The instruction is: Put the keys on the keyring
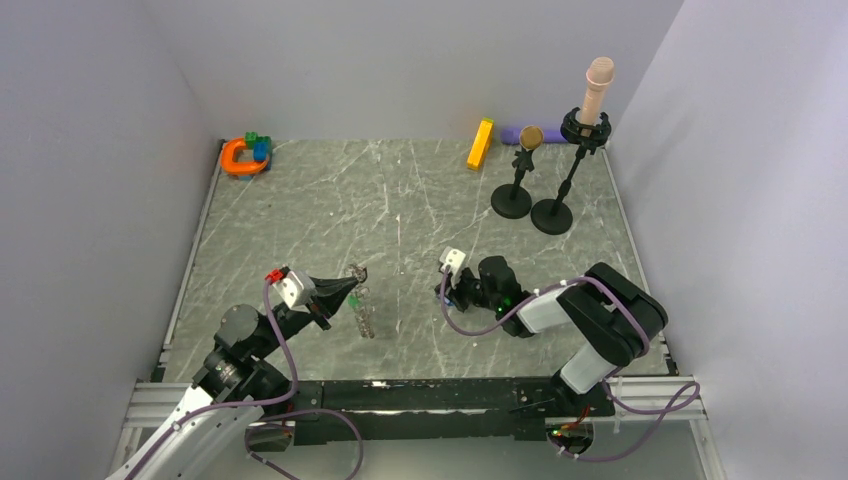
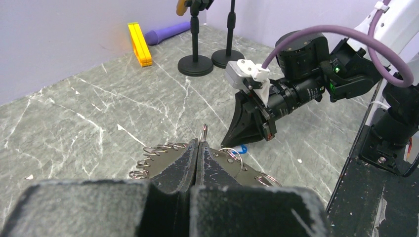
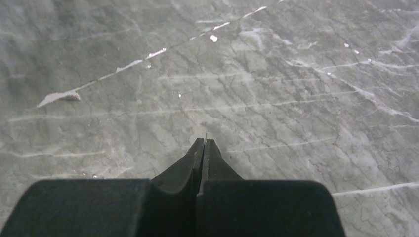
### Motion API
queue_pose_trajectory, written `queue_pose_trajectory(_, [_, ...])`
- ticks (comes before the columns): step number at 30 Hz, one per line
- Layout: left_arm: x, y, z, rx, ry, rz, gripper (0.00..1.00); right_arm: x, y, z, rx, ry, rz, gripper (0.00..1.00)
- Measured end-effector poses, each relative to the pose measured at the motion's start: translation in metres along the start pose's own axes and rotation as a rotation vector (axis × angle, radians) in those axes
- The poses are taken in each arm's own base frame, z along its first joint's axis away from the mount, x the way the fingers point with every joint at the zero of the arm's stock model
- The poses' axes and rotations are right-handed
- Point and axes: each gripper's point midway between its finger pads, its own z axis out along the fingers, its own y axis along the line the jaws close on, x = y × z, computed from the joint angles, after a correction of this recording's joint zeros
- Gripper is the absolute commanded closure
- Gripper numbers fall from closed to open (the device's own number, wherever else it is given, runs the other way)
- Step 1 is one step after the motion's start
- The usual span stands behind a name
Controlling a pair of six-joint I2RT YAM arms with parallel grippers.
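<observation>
The keyring, a flat silvery ring with small wire loops along its edge, is clamped in my left gripper, which is shut on it well above the table. In the top view the keyring hangs from the left gripper, with a green key on it. My right gripper is shut, and a thin metal sliver pokes out between its tips. In the left wrist view the right gripper points down at the table, with a blue key at its tips.
An orange horseshoe toy with coloured blocks sits in the far left corner. A yellow bar and a purple cylinder lie at the back. Two black microphone stands stand at the back right.
</observation>
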Motion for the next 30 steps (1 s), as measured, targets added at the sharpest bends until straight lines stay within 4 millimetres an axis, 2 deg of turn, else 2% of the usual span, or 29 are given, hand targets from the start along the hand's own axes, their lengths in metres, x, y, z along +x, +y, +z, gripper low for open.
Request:
queue_pose_trajectory(2, [0.000,0.000,0.000,0.000,0.000,0.000,1.00,-0.007,-0.001,0.001,0.000,-0.015,0.014,1.00])
queue_pose_trajectory(7, [0.000,0.000,0.000,0.001,-0.001,0.000,1.00,-0.044,-0.005,0.001,-0.012,-0.105,0.026,1.00])
queue_pose_trajectory(12, [-0.004,-0.002,-0.002,0.007,-0.016,0.004,1.00,-0.070,0.001,-0.007,-0.074,-0.174,0.018,1.00])
queue_pose_trajectory(19, [-0.005,-0.009,-0.002,0.051,-0.022,0.010,1.00,-0.101,0.012,-0.025,-0.214,-0.249,-0.006,1.00])
queue_pose_trajectory(27, [0.001,-0.034,-0.001,0.208,0.024,0.041,1.00,-0.162,0.032,-0.056,-0.383,-0.351,-0.005,1.00])
queue_pose_trajectory(30, [-0.003,-0.043,0.001,0.274,0.047,0.073,1.00,-0.183,0.040,-0.068,-0.440,-0.362,-0.011,1.00])
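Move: My shut right fingers already hold the blue-tagged key, its tag some 2 cm back, 2 cm right and 1 cm below. The middle of the keyring it is going to is about 8 cm back, 14 cm left and 16 cm higher; the short stand's foot is 19 cm ahead, 15 cm right, 2 cm lower. From my left hand the keyring's middle hangs 6 cm below and 1 cm right, and that key lies 6 cm ahead, 17 cm right, 23 cm down. I keep the blue-tagged key pinched and lift it with my right hand nearly 20 cm, speeding up and easing about 4 cm back and 3 cm left towards the keyring, while the fingers swing counter-clockwise and tip up towards level. My left hand, still gripping the keyring, then brings it 3 cm back and 3 cm right to meet the key, turning some 15 degrees clockwise. ##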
